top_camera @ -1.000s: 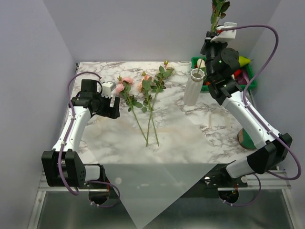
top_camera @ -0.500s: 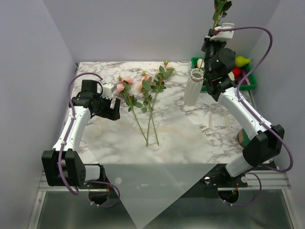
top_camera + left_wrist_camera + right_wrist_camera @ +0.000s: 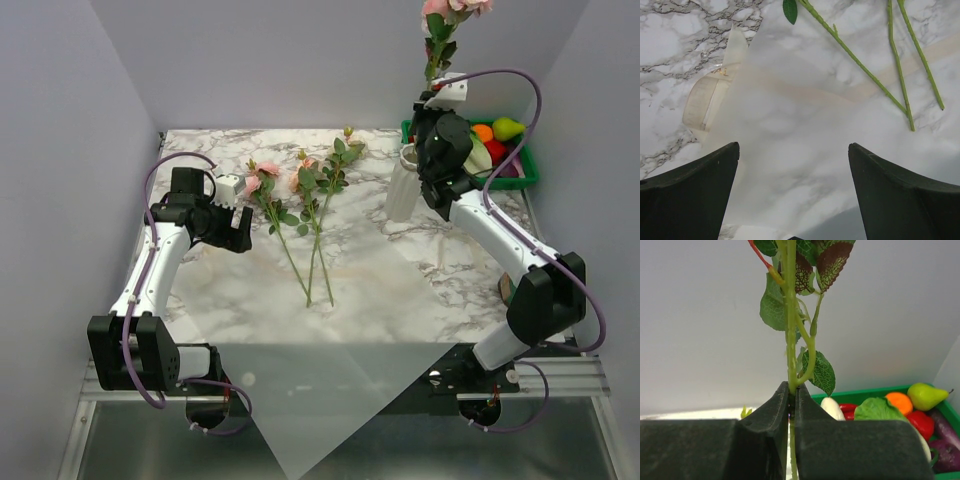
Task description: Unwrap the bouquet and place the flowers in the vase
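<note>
My right gripper [image 3: 433, 98] [image 3: 791, 390] is shut on the green stem of one flower [image 3: 790, 315], held upright. Its pink bloom [image 3: 455, 6] touches the top edge of the top view. The stem's lower end is down inside the ribbed white vase [image 3: 405, 185]. The bouquet is undone: several flowers [image 3: 312, 190] lie loose on the flat translucent wrap paper [image 3: 330, 340]. My left gripper [image 3: 238, 218] [image 3: 794, 147] hovers open over the paper, left of the stems [image 3: 865, 75]. Nothing is between its fingers.
A cream ribbon loop [image 3: 704, 102] lies on the marble table [image 3: 460, 260] at the paper's left edge. A green bin [image 3: 527, 172] of toy fruit and vegetables stands behind the vase at the back right. A green roll [image 3: 512, 292] sits by the right arm's base.
My right arm has swung left and come down with the flower, bringing the stem into the vase; the bloom now shows at the top. The left arm has stayed put.
</note>
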`<move>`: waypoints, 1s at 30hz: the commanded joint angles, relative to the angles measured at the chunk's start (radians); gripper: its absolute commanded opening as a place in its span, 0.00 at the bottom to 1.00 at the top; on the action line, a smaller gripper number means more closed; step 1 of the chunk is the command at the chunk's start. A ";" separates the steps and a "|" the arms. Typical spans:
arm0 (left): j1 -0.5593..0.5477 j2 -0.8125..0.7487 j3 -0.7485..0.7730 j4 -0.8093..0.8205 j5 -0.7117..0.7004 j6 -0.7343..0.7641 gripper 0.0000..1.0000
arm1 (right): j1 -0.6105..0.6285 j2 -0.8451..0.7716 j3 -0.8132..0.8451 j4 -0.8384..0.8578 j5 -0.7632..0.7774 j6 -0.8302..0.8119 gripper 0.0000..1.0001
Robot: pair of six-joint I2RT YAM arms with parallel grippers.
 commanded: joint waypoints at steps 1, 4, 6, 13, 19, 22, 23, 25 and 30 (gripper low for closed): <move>0.007 -0.024 0.003 -0.001 0.012 0.007 0.99 | -0.006 -0.037 0.013 -0.149 -0.047 0.129 0.30; 0.005 -0.029 0.002 0.004 0.010 0.002 0.99 | -0.006 -0.069 0.002 -0.260 -0.072 0.189 0.49; 0.005 -0.031 -0.001 0.007 0.012 -0.002 0.99 | -0.006 -0.097 -0.008 -0.320 -0.081 0.202 0.54; 0.005 -0.043 0.000 0.007 0.024 -0.013 0.99 | -0.001 -0.287 -0.209 -0.406 -0.089 0.364 0.60; 0.005 -0.046 0.002 0.006 0.033 -0.022 0.99 | 0.092 -0.382 -0.352 -0.363 -0.087 0.338 0.58; 0.005 -0.049 0.002 0.005 0.033 -0.025 0.99 | 0.167 -0.379 -0.354 -0.367 -0.066 0.324 0.58; 0.005 -0.054 -0.001 0.007 0.033 -0.027 0.99 | 0.187 -0.370 -0.354 -0.367 -0.061 0.321 0.58; 0.005 -0.057 -0.004 0.010 0.033 -0.028 0.99 | 0.251 -0.350 -0.355 -0.372 -0.041 0.321 0.60; 0.005 -0.052 -0.014 0.013 0.033 -0.030 0.99 | 0.362 -0.216 -0.329 -0.390 -0.014 0.357 0.71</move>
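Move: The flower still pinched upright in the right hand is bound for the vase, whose middle lies almost straight below that hand: 1 cm back, 1 cm left, some 28 cm down, with the mouth about 16 cm down. The produce box sits 15 cm ahead and 22 cm right, and the loose flowers 7 cm back and 27 cm left, both low on the table. From the left hand the vase stands about 19 cm ahead, 40 cm right. The flower's stem is let go over the vase as the right fingers open to more than half while sinking 3 cm or so. The hand then draws back and down, nearer the robot, and swings left towards the loose flowers, about 13 cm back, 10 cm left and 10 cm down in all, tipping down and turning counter-clockwise some 20 degrees each. ##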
